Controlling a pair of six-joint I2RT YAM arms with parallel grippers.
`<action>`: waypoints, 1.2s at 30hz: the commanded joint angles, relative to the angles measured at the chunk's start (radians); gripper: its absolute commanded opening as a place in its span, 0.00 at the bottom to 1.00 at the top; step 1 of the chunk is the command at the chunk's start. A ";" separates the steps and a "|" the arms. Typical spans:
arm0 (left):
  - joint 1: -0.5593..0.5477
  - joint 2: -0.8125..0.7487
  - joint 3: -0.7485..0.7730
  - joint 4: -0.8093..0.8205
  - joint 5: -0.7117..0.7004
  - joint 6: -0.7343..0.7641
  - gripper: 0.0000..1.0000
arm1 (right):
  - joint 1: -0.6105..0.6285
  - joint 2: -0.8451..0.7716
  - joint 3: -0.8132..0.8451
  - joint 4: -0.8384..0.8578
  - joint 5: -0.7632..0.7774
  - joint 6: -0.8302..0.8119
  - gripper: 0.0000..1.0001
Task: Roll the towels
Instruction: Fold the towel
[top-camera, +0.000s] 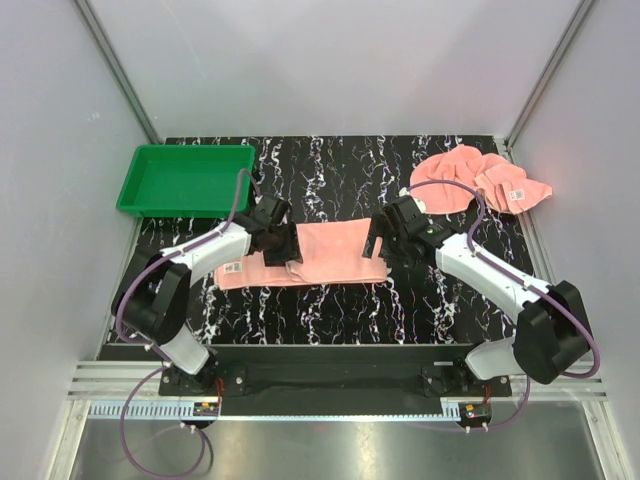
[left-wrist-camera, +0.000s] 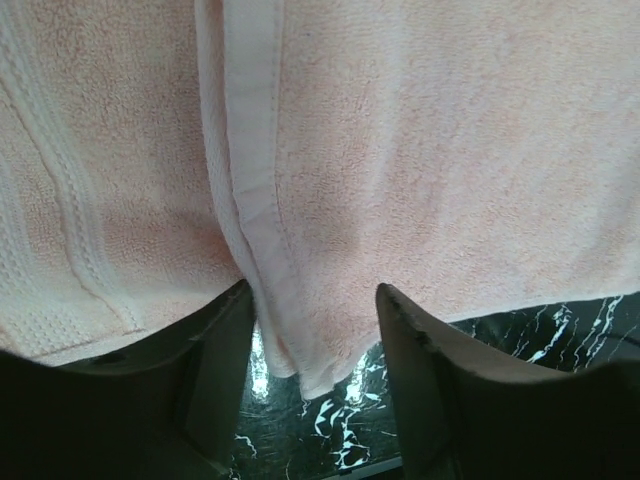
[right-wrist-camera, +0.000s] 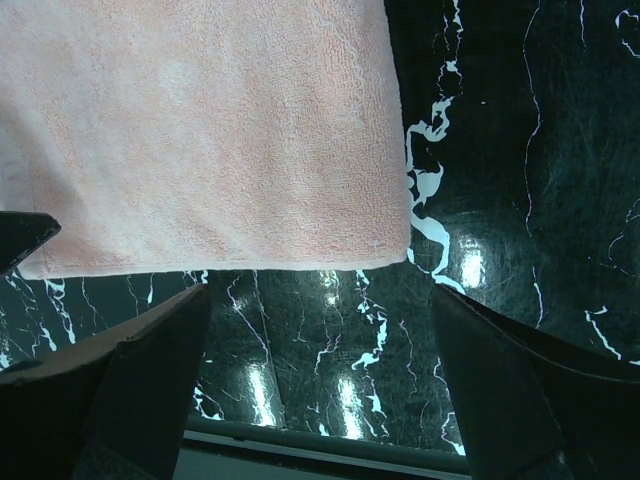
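One salmon-pink towel (top-camera: 335, 250) lies flat at the table's centre, its right part folded over towards the left end with a white label (top-camera: 232, 268). My left gripper (top-camera: 292, 250) is down on that fold. In the left wrist view the folded hem (left-wrist-camera: 255, 180) hangs between the part-open fingers (left-wrist-camera: 420, 340), beside the striped end (left-wrist-camera: 80, 200); no clamp shows. My right gripper (top-camera: 380, 243) stands open at the towel's right end. In the right wrist view its gripper (right-wrist-camera: 320, 330) is over bare marble just short of the towel's corner (right-wrist-camera: 390, 235). A second towel (top-camera: 470, 180) lies crumpled at the back right.
A green tray (top-camera: 185, 178) stands at the back left corner of the black marbled table (top-camera: 330, 300). Grey walls close in on both sides and behind. The crumpled towel reaches the table's right edge.
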 joint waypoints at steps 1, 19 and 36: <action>-0.004 -0.035 0.027 -0.002 -0.023 -0.013 0.52 | -0.006 -0.017 0.000 0.031 -0.008 -0.012 0.96; -0.004 -0.069 0.066 -0.040 -0.053 -0.010 0.00 | -0.022 -0.043 -0.026 0.020 0.001 -0.032 0.94; -0.003 -0.314 0.199 -0.283 -0.270 0.015 0.00 | -0.039 -0.053 -0.003 -0.005 0.015 -0.063 0.94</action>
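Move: The towel's loose double hem runs fore and aft between the left hand's half-open fingers, its near end practically at the hand point and about 1 cm lower. The folded towel's right end is some 19 cm to the right and 3 cm farther out, its white label about 12 cm left and 1 cm nearer. The green tray's middle is roughly 19 cm ahead and 22 cm left. From the right hand, that hem end is about 19 cm left, 1 cm ahead and 7 cm lower. The left fingers pinch the near end of the towel's loose double hem, shutting from about half open while the hand stays in place, then carry it up some 13 cm, drifting about 3 cm to the left late in the lift as the wrist tips the fingers roughly 15 degrees outward. The right hand, still wide open near the towel's right end, only eases about 1.5 cm to the right. ##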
